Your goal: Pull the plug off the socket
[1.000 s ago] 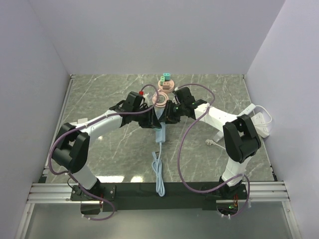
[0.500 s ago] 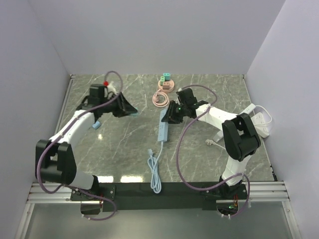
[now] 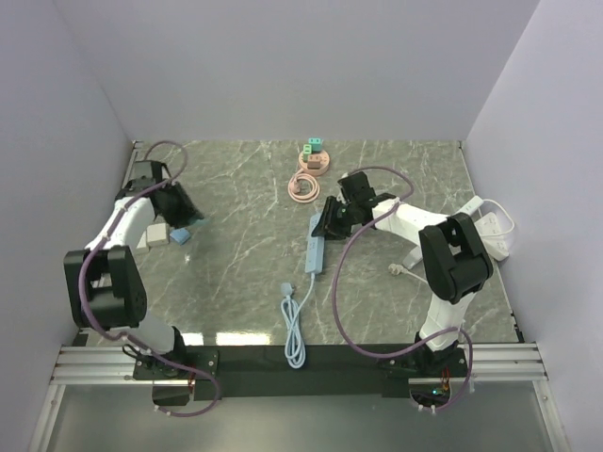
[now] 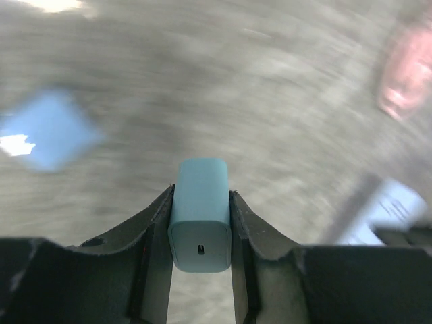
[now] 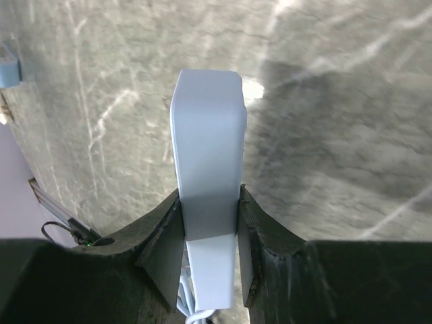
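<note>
The teal plug [image 4: 200, 223] is pinched between my left gripper's [image 4: 200, 202] fingers, clear of the socket, and that view is motion-blurred. In the top view my left gripper [image 3: 195, 224] hangs over the table's far left. The socket is a light-blue power strip [image 3: 315, 250] lying mid-table, with its cable [image 3: 294, 325] trailing toward the near edge. My right gripper [image 3: 326, 222] is shut on the strip's far end. In the right wrist view the strip [image 5: 207, 169] fills the gap between the fingers [image 5: 162, 250].
A blue block [image 3: 180, 236] and a grey block [image 3: 155, 234] lie under the left arm. A pink coil [image 3: 301, 185] and a wooden stand with green pieces [image 3: 313, 156] sit at the back. A white power strip [image 3: 495, 231] lies at the right edge.
My left arm has swung from the strip far to the left, carrying the teal plug with it. The right gripper kept its hold, and the strip shifted slightly right.
</note>
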Robot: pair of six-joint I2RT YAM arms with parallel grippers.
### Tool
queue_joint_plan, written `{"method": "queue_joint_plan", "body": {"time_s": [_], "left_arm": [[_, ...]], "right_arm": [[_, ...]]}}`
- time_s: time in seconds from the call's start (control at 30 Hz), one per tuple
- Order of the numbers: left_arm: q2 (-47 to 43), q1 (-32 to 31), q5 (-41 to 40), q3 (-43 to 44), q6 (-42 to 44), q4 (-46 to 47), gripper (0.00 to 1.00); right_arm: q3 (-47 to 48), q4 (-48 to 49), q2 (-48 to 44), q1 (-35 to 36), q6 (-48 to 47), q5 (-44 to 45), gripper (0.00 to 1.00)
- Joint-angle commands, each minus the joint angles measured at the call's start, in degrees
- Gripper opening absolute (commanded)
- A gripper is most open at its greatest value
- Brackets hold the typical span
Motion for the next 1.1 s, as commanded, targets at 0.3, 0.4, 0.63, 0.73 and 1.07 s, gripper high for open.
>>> {"method": "queue_joint_plan", "body": {"time_s": [0.3, 0.4, 0.63, 0.73, 1.07], "left_arm": [[4.89, 8.25, -11.61, -2.97, -0.19, -4.17, 0.67], [4.19, 8.25, -11.88, -3.05, -0.63, -4.26, 0.82], [0.68, 8.25, -10.83, -3.41, -1.60, -4.61, 0.98], [-0.82, 8.34, -9.25, -3.49, -2.04, -4.53, 1.00], [-3.63, 8.34, -7.40, -0.33, -1.34, -6.63, 0.99]], "right_arm": [[6.72, -18.13, -4.42, -10.79, -4.20, 19.34, 0.00], [9.97, -25.00, -2.74, -14.92, -4.56, 25.53, 0.00], [19.90, -35.11, 6.12, -20.46, -5.52, 46.09, 0.00], [28.07, -38.80, 11.75, -23.27, -5.96, 49.98, 0.00], [59.61, -49.88, 29.77, -33.38, -1.66, 52.01, 0.00]]}}
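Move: The left hand, still holding the teal plug, has the loose blue plug about 10 cm to its left, 3 cm back and 9 cm below, with a white block 6 cm or so left of that plug. The right hand, gripping the blue strip, has the white strip some 38 cm to its right, about level fore and aft and 3 cm lower. A white plug lies roughly 24 cm right and 12 cm back. Right hand carries the blue strip some 36 cm right and forward; left dips leftwards, releases the teal plug, rises. ##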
